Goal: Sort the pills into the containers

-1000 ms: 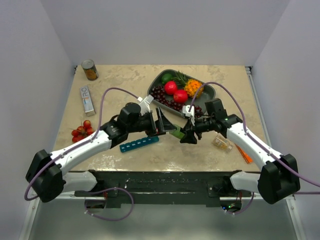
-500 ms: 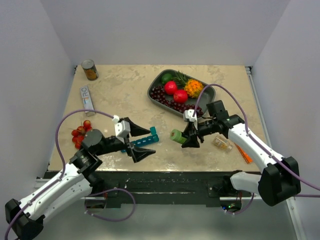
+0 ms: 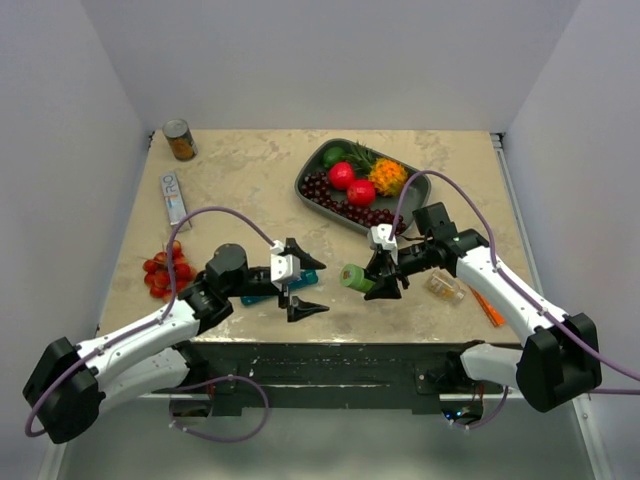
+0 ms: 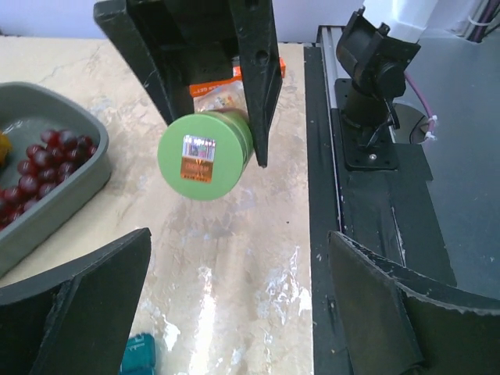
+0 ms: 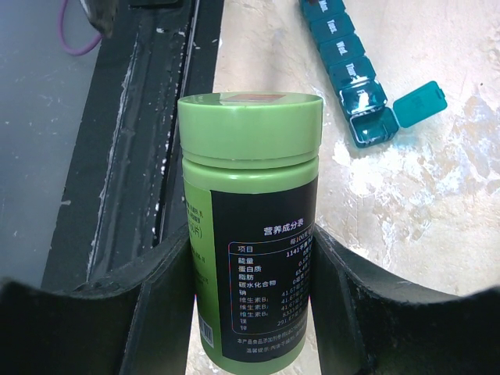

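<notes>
My right gripper [image 3: 383, 277] is shut on a green pill bottle [image 3: 352, 277] with a black label, held on its side well above the table. In the right wrist view the bottle [image 5: 250, 234] fills the gap between my fingers [image 5: 355, 312], its cap on. The teal containers strip [image 5: 341, 48] lies beyond it, with the end lid [image 5: 419, 103] flipped open. My left gripper [image 3: 298, 284] stands open over the strip [image 3: 303, 278], facing the bottle's cap [image 4: 205, 156]. Nothing is between its fingers [image 4: 78, 312]. No loose pills show.
A dark grey fruit tray [image 3: 415, 183] sits at the back right. A can [image 3: 180, 140], a white tube box [image 3: 175, 197] and cherry tomatoes [image 3: 165, 265] lie at the left. A clear packet [image 3: 445, 286] and an orange item [image 3: 488, 308] lie under the right arm.
My left arm drew back from the bottle toward the near left, then came forward again over the strip, jaws open. The right gripper with the bottle barely moved.
</notes>
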Tool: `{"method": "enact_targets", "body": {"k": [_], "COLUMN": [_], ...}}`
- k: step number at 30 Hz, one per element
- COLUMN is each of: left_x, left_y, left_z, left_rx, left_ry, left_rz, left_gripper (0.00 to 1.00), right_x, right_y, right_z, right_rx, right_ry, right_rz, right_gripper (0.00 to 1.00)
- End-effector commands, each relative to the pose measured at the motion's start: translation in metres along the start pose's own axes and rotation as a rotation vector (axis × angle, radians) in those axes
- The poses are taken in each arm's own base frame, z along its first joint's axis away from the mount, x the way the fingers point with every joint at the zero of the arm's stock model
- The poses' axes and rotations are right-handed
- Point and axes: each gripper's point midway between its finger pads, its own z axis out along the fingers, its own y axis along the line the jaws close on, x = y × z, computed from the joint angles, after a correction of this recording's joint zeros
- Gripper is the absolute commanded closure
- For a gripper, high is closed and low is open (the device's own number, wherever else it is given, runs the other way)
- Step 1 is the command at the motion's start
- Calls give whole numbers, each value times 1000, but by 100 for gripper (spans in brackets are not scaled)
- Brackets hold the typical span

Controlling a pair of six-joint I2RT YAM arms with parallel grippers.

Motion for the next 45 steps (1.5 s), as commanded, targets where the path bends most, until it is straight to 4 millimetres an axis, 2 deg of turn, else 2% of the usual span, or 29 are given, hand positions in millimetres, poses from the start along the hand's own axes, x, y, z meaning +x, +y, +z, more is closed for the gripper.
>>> {"method": "enact_targets", "body": {"k": [1,5,10,11,16,19,22,23,30,31,33,34,35,37,38,40,42,45], "left_x": [-47,-44,-49,-45,-48,-43,-38,-37,-29,-29,-30,-34,-36,-46,-47,-47,-39,-34], "left_y": [2,6,14,15,23,24,21,21,12,11,9,8,11,8,17,21,31,28], "left_z": [16,28,42,47,60,64,65,65,63,63,62,63,63,65,66,67,69,74], "left_rx": [48,45,32,36,34,49,63,67,105,104,104,97,73,64,0,-65,-179,-252], "left_ry": [-126,-106,-105,-93,-74,-50,-30,-25,11,15,25,23,26,24,29,79,133,241], "left_rz": [174,189,198,197,206,194,173,163,86,68,29,-45,-92,-224,-290,-480,-693,-986], "left_gripper": [2,3,4,5,10,19,32,40,75,83,89,98,99,100,100,100,100,100], "right_x": [-9,-9,-10,-10,-10,-10,-10,-9,-9,-8,-8,-8,-8,-7,-8,-7,-7,-7], "right_y": [8,8,8,8,9,9,9,9,7,6,5,4,3,0,-2,-4,-8,-11], "right_z": [0,0,0,0,0,0,0,0,0,0,0,0,0,-1,0,0,-1,-1], "right_rx": [-39,-41,-43,-42,-41,-40,-39,-40,-30,-27,-22,-16,-10,6,11,21,40,50], "right_ry": [-50,-52,-54,-54,-54,-55,-54,-53,-48,-46,-45,-41,-40,-32,-32,-29,-22,-24], "right_rz": [-25,-25,-23,-25,-28,-29,-29,-24,-20,-17,-20,-17,-15,-2,-6,0,9,19], "right_gripper": [100,100,100,100,100,100,100,100,100,100,100,100,100,100,100,100,100,100]}}
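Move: The cap of the green bottle, held level with the left hand, lies about 7 cm to its right, 2 cm ahead and barely above the hand point. On the table some 17 cm below, the blue pill box lies about 8 cm ahead and 7 cm left of the left hand; the clear bottle stands off about 8 cm ahead and 27 cm right. From the right hand, already gripping the body, the cap is some 4 cm left, 1 cm ahead and 2 cm up. The green bottle's cap is taken between the left fingers: the wide-open left hand reaches about 6 cm to the right, drifting some 2 cm forward, and closes on the cap's sides. It pauses with its grip kept, then rolls about its own pointing direction, increasingly fast, by some 35 degrees, counter-clockwise as seen facing the cap's top. The right hand stays, holding the bottle's body. ##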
